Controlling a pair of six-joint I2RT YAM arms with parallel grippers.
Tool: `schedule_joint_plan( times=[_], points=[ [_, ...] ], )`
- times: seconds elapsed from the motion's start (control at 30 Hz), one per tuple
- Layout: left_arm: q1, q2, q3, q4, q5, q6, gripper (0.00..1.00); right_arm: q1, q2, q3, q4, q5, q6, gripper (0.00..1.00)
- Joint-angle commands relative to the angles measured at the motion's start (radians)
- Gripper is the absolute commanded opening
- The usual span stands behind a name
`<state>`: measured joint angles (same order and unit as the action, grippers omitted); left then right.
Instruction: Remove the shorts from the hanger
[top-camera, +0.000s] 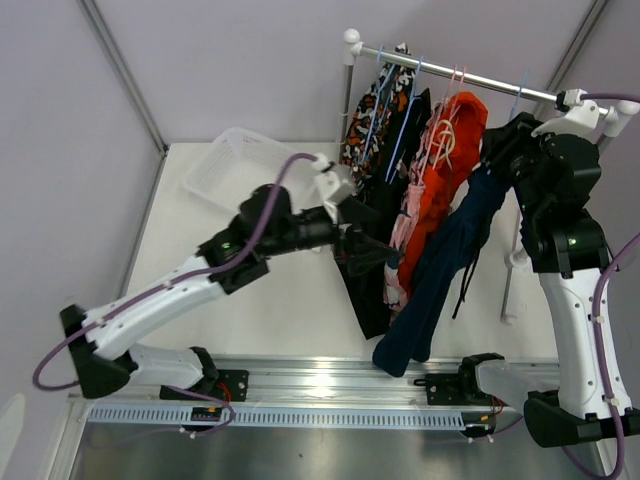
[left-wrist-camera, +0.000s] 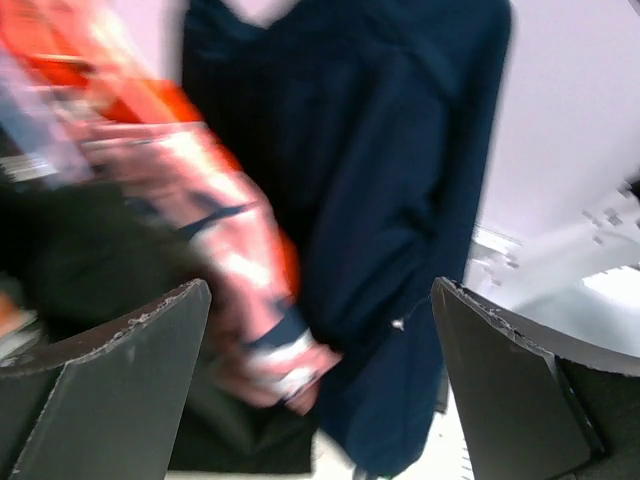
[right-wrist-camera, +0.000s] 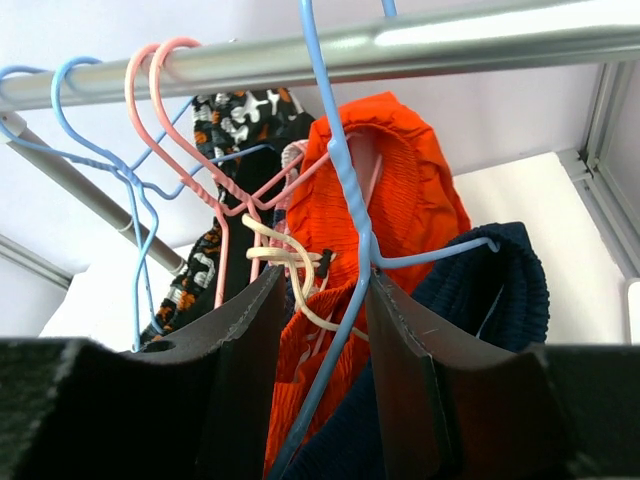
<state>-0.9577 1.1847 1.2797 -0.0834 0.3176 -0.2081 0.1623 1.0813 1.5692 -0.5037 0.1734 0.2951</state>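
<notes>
Five shorts hang side by side on a metal rail: patterned, black, pink, orange-red and navy. My right gripper is up at the rail. Its jaws are closed part-way around the navy shorts' blue hanger. Orange-red shorts hang just behind. My left gripper is wide open beside the black shorts. In its blurred wrist view the gripper faces the pink and navy legs and holds nothing.
A white plastic basket lies at the back left of the table. The rack's left post and right upright flank the clothes. Pink hangers and a cream drawstring crowd the rail beside my right jaws.
</notes>
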Motion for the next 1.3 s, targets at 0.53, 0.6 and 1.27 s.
schedule_joint_plan(
  times=[0.53,0.6,1.27],
  points=[
    [-0.147,0.349,0.182,0.214,0.115,-0.008,0.99,0.005,0.009,-0.095,0.088,-0.029,0.050,0.00],
    [-0.162,0.325,0.188,0.198,0.104,0.002,0.99,0.006,0.014,-0.109,0.091,-0.026,0.053,0.00],
    [-0.243,0.363,0.138,0.185,-0.086,0.030,0.51,0.005,0.014,-0.103,0.099,-0.012,0.055,0.00]
  ],
)
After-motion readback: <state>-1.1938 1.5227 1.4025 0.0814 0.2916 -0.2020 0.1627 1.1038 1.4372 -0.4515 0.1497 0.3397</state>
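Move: The navy shorts hang with their middle about 9 cm to the right of the open left hand, some 4 cm back and roughly level with it. The pink patterned clothes are 6 cm right and 5 cm ahead of that hand, the orange garment 11 cm right and 9 cm ahead, a little higher. From the right hand, which holds the blue hanger, the shorts' middle is some 20 cm below and 7 cm left; the rod runs 8 cm above and 4 cm ahead. The left hand sweeps about 12 cm right to the side of the navy shorts, most of it quickly at the start, dipping and rising a little, then easing some 5 cm back and ending about 5 cm lower, turned some 12 degrees clockwise so the fingers point almost straight right; its wide-open fingers only begin to close at the very end, around the near edge of the cloth. Meanwhile the right hand keeps its grip on the blue hanger and lowers it about 5 cm and slightly forward, tipping down a few degrees, and then holds there. ##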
